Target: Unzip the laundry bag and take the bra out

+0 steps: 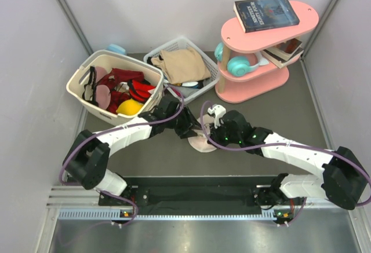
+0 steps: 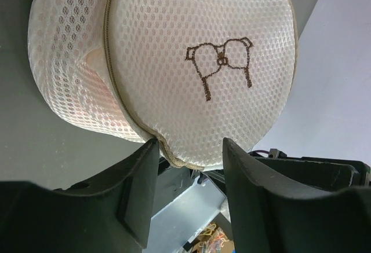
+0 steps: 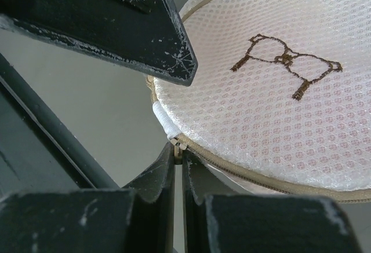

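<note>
The laundry bag, a round cream-pink mesh pouch with a dark bra-shaped logo, is held up above the dark table by my right gripper, between both grippers. My left gripper is open, its fingers either side of the bag's rim; in the top view this gripper sits at the bag's far left. My right gripper is shut on the zip pull, next to a white fabric tab on the tan zip. In the top view this gripper is at the bag's right. The bra is hidden.
A cream plastic basket with red garments stands at the back left. A white wire basket holds tan cloth. A pink shelf at the back right carries a book and teal headphones.
</note>
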`<state>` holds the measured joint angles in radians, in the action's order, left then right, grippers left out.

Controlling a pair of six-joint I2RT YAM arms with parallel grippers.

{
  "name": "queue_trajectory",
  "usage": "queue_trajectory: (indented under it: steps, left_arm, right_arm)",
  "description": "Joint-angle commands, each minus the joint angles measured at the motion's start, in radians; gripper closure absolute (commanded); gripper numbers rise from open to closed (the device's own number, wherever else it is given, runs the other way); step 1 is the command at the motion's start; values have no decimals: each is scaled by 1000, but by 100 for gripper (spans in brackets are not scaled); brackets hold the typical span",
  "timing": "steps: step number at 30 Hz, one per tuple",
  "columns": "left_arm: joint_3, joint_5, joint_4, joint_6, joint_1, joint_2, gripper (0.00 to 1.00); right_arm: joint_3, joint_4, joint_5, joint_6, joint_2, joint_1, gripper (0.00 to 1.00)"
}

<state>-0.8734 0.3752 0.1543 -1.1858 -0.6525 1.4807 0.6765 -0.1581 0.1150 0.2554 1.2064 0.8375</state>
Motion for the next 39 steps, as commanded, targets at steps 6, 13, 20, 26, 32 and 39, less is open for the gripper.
queue_trajectory:
  steps: [6, 13, 20, 26, 32, 39]
  left_arm:
    - [-38, 24, -76, 0, -25, 15, 82]
    - [-38, 13, -73, 11, -26, 13, 100]
    - [-64, -28, 2, 77, -18, -2, 100]
    - [-61, -53, 48, 115, 5, -31, 100]
    - [-45, -65, 77, 141, 25, -56, 100]
    - [-68, -74, 106, 184, 31, -51, 100]
  right_arm:
    - [26, 52, 14, 2, -25, 21, 100]
    - [20, 48, 12, 8, -28, 20, 100]
    - [12, 16, -21, 31, -36, 17, 100]
    - [-11, -23, -57, 44, -71, -24, 100]
    - [-45, -61, -58, 51, -140, -95, 100]
    - [-57, -77, -34, 42, -148, -121, 100]
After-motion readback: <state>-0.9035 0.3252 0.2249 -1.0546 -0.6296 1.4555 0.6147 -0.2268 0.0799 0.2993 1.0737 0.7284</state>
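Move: The end of the laundry bag's zipper edge, by its white tab, lies between the left hand's open fingertips, about 1 cm to the right of the hand point. The zipper pull, already held by the right hand, is some 3 cm to the left hand's right. From the right hand, the zipper end is about 2 cm to the left. The white basket's middle stands roughly 23 cm ahead of the left hand and 7 cm to its left; the cream tub's about 17 cm ahead and 29 cm left. The zipper edge beside the white tab gets pinched as the left fingers close from half open to shut, nearly in place. The right hand, still gripping the pull, waits, then draws it away from that tab to the right about 4.5 cm, slightly forward, turning some 10 degrees clockwise. Meanwhile the left hand keeps its pinch and backs off about 2 cm to the left, also easing forward. ##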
